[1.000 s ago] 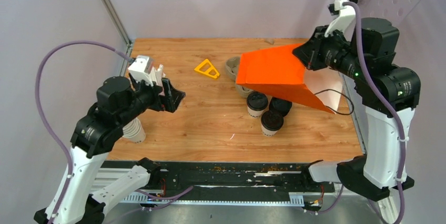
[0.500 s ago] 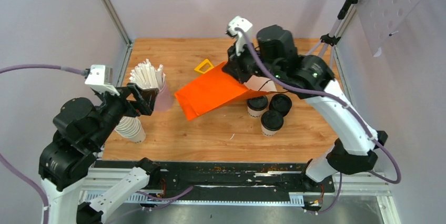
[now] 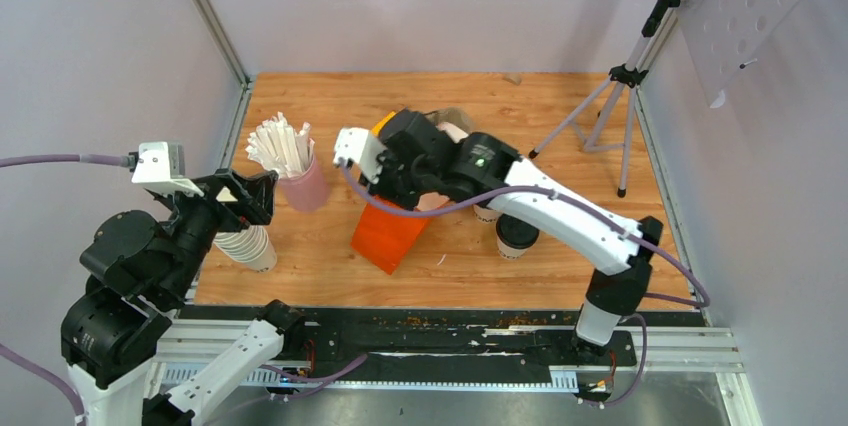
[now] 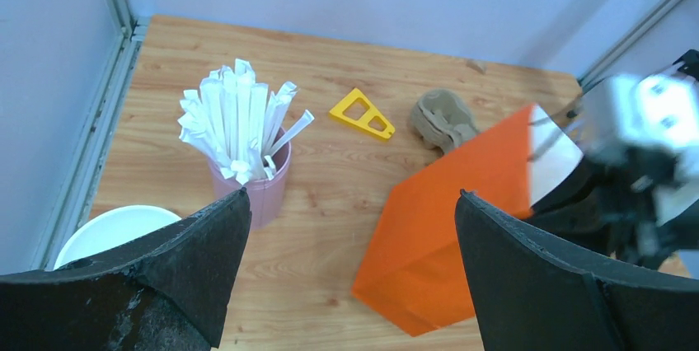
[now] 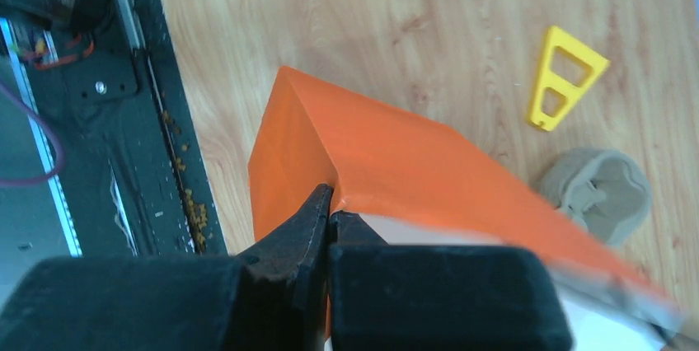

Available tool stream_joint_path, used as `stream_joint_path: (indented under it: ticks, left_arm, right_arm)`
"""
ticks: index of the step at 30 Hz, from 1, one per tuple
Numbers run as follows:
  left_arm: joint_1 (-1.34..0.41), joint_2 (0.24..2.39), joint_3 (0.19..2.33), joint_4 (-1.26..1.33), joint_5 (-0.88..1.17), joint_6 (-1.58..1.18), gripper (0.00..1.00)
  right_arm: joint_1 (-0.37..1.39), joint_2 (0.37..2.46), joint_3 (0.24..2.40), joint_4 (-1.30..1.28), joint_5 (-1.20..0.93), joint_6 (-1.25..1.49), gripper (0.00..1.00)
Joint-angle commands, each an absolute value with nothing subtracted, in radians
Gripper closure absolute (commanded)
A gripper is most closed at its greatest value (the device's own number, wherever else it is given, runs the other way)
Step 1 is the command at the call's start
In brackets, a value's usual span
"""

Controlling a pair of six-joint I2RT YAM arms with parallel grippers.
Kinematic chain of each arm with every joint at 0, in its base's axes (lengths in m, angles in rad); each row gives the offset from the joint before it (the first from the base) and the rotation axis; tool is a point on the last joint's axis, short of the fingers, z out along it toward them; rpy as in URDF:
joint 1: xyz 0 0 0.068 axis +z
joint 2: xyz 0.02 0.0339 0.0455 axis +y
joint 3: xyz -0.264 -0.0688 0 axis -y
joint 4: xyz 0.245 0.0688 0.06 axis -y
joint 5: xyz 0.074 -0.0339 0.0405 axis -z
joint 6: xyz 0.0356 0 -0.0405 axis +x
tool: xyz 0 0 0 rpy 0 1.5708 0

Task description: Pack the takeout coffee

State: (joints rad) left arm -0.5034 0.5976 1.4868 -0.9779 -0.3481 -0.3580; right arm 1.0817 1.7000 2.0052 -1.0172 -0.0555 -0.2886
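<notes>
The takeout coffee shows as a white cup with a black lid right of centre, and a second one mostly hidden under my right arm. My right gripper is shut on the top edge of an orange paper bag. The bag hangs tilted with its base near the table, left of the cups. In the left wrist view the same bag lies ahead to the right. My left gripper stands open and holds nothing, raised over the table's left side.
A pink cup of white straws stands at the left. A stack of cream cups sits below my left gripper. A yellow triangle and a pulp carrier lie behind the bag. A tripod stands at the back right.
My right arm has swung the orange bag from the far right to left of the cups and lowered it. My left arm has drawn back to the left, uncovering the straw cup.
</notes>
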Motion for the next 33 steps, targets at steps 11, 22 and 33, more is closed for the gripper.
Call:
stream_joint_path:
  ticks: [11, 22, 33]
  left_arm:
    - [-0.502, 0.584, 1.448, -0.978, -0.403, -0.362, 0.00]
    - [-0.501, 0.583, 1.416, -0.962, -0.348, -0.339, 0.00]
    - [-0.502, 0.625, 1.309, -0.887, -0.067, -0.405, 0.00]
  right_arm:
    - [1.199, 1.939, 2.139, -1.096, 0.164, -0.321, 0.97]
    - [1.199, 1.892, 2.184, -1.062, 0.168, -0.227, 0.51]
    - [1.154, 1.629, 2.059, -0.855, 0.154, -0.054, 0.25]
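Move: The right hand still holds the orange bag by its rim; the bare table it is bound for lies about 28 cm below, 2 cm to the left and hardly farther out. The straw holder stands some 22 cm left and 11 cm ahead of this hand, the nearest clear coffee cup 22 cm right, the cup carrier 13 cm right and 22 cm ahead. From the left hand that spot is roughly 22 cm right, 6 cm ahead, 40 cm down. The right hand lowers the bag leftward about 8 cm, opens and rises; the left sinks some 5 cm. ##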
